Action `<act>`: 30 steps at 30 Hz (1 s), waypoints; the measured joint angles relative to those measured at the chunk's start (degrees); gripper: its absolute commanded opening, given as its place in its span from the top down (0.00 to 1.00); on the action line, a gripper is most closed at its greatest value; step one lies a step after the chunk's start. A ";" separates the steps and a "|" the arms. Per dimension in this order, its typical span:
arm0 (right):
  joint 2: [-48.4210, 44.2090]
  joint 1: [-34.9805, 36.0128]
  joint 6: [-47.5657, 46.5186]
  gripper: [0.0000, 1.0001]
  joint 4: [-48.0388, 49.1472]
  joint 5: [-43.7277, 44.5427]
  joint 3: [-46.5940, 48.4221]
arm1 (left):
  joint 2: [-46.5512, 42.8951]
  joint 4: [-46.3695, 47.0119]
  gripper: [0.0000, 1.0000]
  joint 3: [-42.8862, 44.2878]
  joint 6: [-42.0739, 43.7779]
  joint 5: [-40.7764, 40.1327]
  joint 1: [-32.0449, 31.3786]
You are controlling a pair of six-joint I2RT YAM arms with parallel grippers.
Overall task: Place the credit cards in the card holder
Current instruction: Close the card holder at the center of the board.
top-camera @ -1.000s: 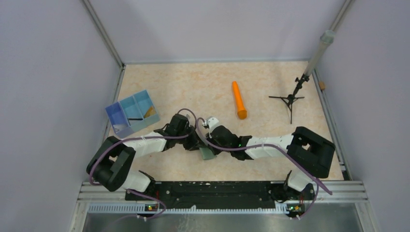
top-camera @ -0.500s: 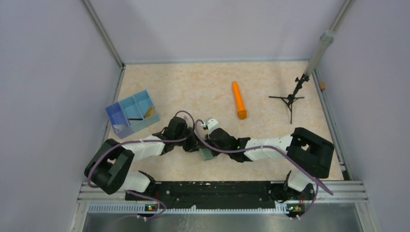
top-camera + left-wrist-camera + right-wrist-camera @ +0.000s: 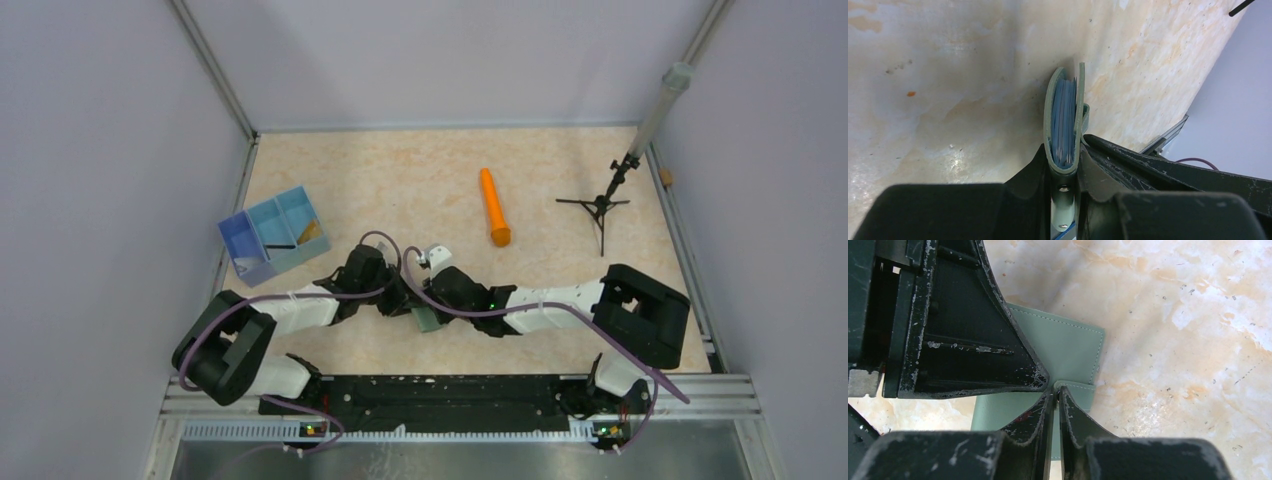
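The card holder (image 3: 427, 318), a grey-green folded wallet, stands on edge at the table's near middle between both grippers. My left gripper (image 3: 1064, 156) is shut on its folded spine. Inside the card holder (image 3: 1064, 117), pale blue leaves and a few thin pale edges show; I cannot tell whether those are credit cards. My right gripper (image 3: 1054, 390) stands a narrow slit open against the card holder's (image 3: 1068, 342) flat side, its tips at the end of the closure tab (image 3: 1079, 390). A small gold-tan card (image 3: 312, 229) leans in the blue tray.
The blue three-compartment tray (image 3: 262, 250) sits at the left with a dark stick in it. An orange cylinder (image 3: 493, 207) lies beyond the grippers. A black tripod stand (image 3: 600, 205) occupies the far right. Walls close in on both sides.
My right gripper's fingers have parted a little. Both arms have barely moved, and the card holder has stayed in the left gripper.
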 measured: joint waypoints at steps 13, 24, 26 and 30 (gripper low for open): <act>0.00 0.04 0.20 0.83 0.00 -0.09 0.00 | -0.39 1.88 1.00 -1.25 -0.44 0.00 0.00; -5.60 4.90 3.04 0.56 -10.12 -3.06 3.56 | -0.94 1.73 0.99 -0.66 4.39 -1.88 -1.18; -8.37 6.34 3.65 0.53 -12.33 -5.01 4.20 | -0.98 1.53 0.88 -0.24 5.55 -2.71 -1.66; -14.21 4.13 4.37 0.47 -16.39 -5.95 4.02 | -2.21 0.24 0.64 0.00 7.21 -4.83 -2.29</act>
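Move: The card holder, still pinched in the left gripper, has its middle about 1 cm back and 1 cm left of the right fingertips, at their height. The tips sit right on its strap tab. The orange tube lies roughly 20 cm ahead and 13 cm to the right of them, near table level. From the left hand, the holder's middle is some 3 cm right, 1 cm back and 1 cm down. Keep the right fingertips against the strap tab for the first half, then open them to about half and pull clear of the holder, up some 7 cm and back about 5 to 6 cm, easing slightly forward at the end. Keep the left gripper's hold on the holder almost in place, tilting its fingers up roughly 10 degrees as the right hand leaves. ##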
